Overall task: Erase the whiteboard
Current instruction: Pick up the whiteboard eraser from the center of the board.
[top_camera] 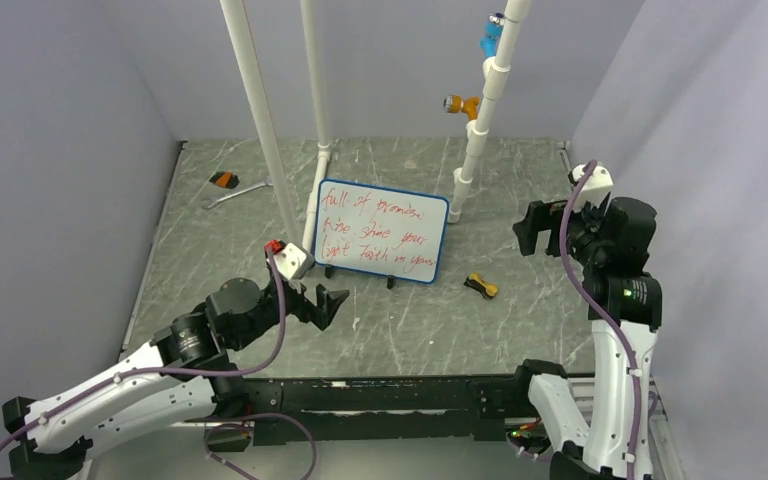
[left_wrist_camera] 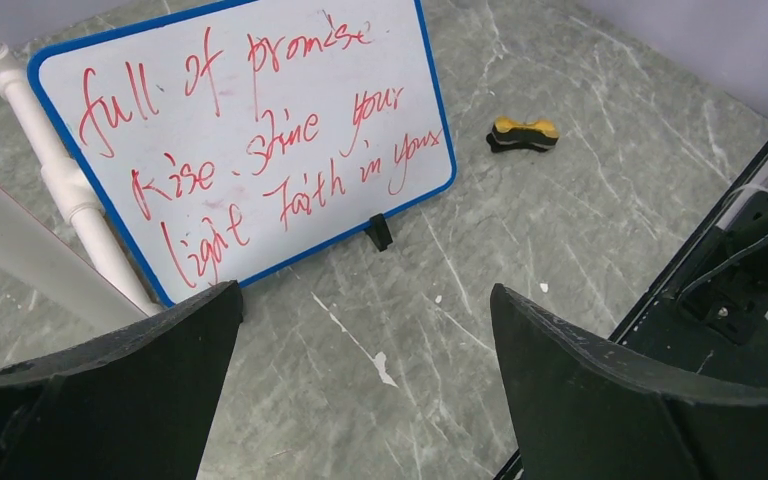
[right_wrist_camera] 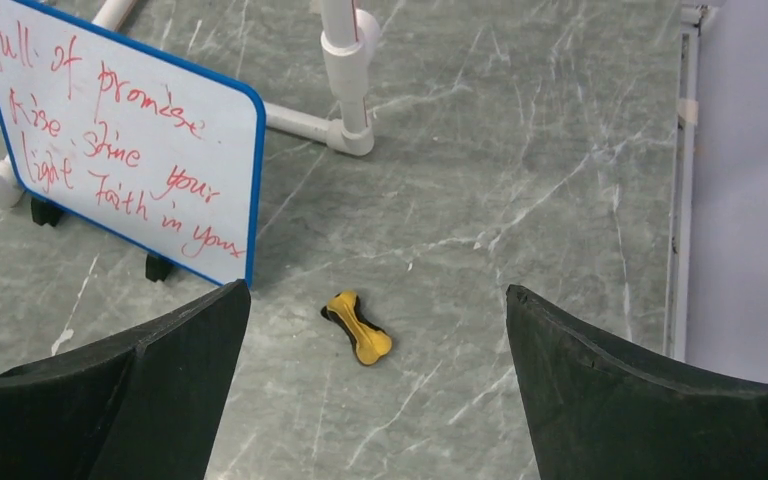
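Note:
The whiteboard (top_camera: 381,231) stands upright on small black feet mid-table, blue-framed, covered with red handwriting. It also shows in the left wrist view (left_wrist_camera: 250,130) and the right wrist view (right_wrist_camera: 120,150). A yellow and black bone-shaped eraser (top_camera: 481,286) lies on the table right of the board; it shows in the left wrist view (left_wrist_camera: 524,133) and the right wrist view (right_wrist_camera: 357,327). My left gripper (top_camera: 322,300) is open and empty, raised in front of the board's left part. My right gripper (top_camera: 538,228) is open and empty, raised to the right of the board and eraser.
White pipe posts (top_camera: 260,120) stand behind and left of the board, with a base fitting (right_wrist_camera: 345,95) behind it. A small orange and black tool (top_camera: 224,180) and a metal wrench (top_camera: 235,194) lie at the back left. Grey walls enclose the table.

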Controlling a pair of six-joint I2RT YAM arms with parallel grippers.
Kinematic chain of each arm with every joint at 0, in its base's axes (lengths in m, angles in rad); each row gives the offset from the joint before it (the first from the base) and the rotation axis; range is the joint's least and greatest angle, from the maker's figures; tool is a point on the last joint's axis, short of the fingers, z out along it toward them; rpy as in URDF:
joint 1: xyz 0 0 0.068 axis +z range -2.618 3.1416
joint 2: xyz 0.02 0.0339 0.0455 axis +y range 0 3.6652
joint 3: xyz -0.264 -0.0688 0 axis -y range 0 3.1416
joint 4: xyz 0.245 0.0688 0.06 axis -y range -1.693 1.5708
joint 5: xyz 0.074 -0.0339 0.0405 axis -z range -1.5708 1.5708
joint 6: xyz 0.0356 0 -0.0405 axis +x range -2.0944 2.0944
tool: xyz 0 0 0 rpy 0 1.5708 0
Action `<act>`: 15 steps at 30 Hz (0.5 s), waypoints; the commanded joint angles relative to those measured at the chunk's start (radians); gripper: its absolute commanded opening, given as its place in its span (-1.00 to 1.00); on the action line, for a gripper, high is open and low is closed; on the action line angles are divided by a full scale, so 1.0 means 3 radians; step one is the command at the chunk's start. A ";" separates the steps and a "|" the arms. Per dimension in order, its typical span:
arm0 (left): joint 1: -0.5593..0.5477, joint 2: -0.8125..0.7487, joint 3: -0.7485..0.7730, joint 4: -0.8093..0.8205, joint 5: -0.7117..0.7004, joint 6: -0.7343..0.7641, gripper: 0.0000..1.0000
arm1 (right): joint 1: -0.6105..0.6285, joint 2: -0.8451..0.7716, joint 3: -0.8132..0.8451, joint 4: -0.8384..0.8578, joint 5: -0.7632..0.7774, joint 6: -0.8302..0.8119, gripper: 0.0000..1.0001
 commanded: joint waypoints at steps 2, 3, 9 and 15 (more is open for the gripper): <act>0.0019 -0.0159 -0.0016 -0.0057 -0.0006 -0.0205 0.98 | -0.0034 -0.0049 -0.0157 0.0234 -0.0169 -0.0234 0.99; 0.0019 -0.0194 -0.0048 -0.0069 -0.0039 -0.0252 0.98 | -0.0034 -0.0051 -0.0227 0.0204 -0.0242 -0.0374 0.99; 0.0024 -0.0423 -0.0278 -0.0092 -0.0079 -0.0427 0.98 | -0.0035 0.0033 -0.0707 0.0163 -0.0814 -0.0797 0.99; 0.0025 -0.0417 -0.0318 -0.0229 -0.0188 -0.0408 0.98 | -0.0025 0.0191 -0.1238 0.0287 -0.1081 -0.1377 0.99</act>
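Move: The eraser lies on the table about 29 cm below the open right hand, some 5 cm ahead and 5 cm to its left. The whiteboard's middle is roughly 16 cm ahead, 27 cm left and 25 cm below that hand; the foot of the white pipe is about 23 cm ahead, 9 cm left and 30 cm below. From the left hand, the eraser is around 12 cm ahead, 32 cm right and 24 cm below. Lower the right gripper towards the eraser, about 11 cm nearly straight down and slightly left, picking up speed as it sinks. Meanwhile swing the hand some 15 degrees counter-clockwise and tip the fingers further down, keeping them wide open and clear of everything. Ease the left gripper down about 3 cm and a little left and back, also open and empty. ##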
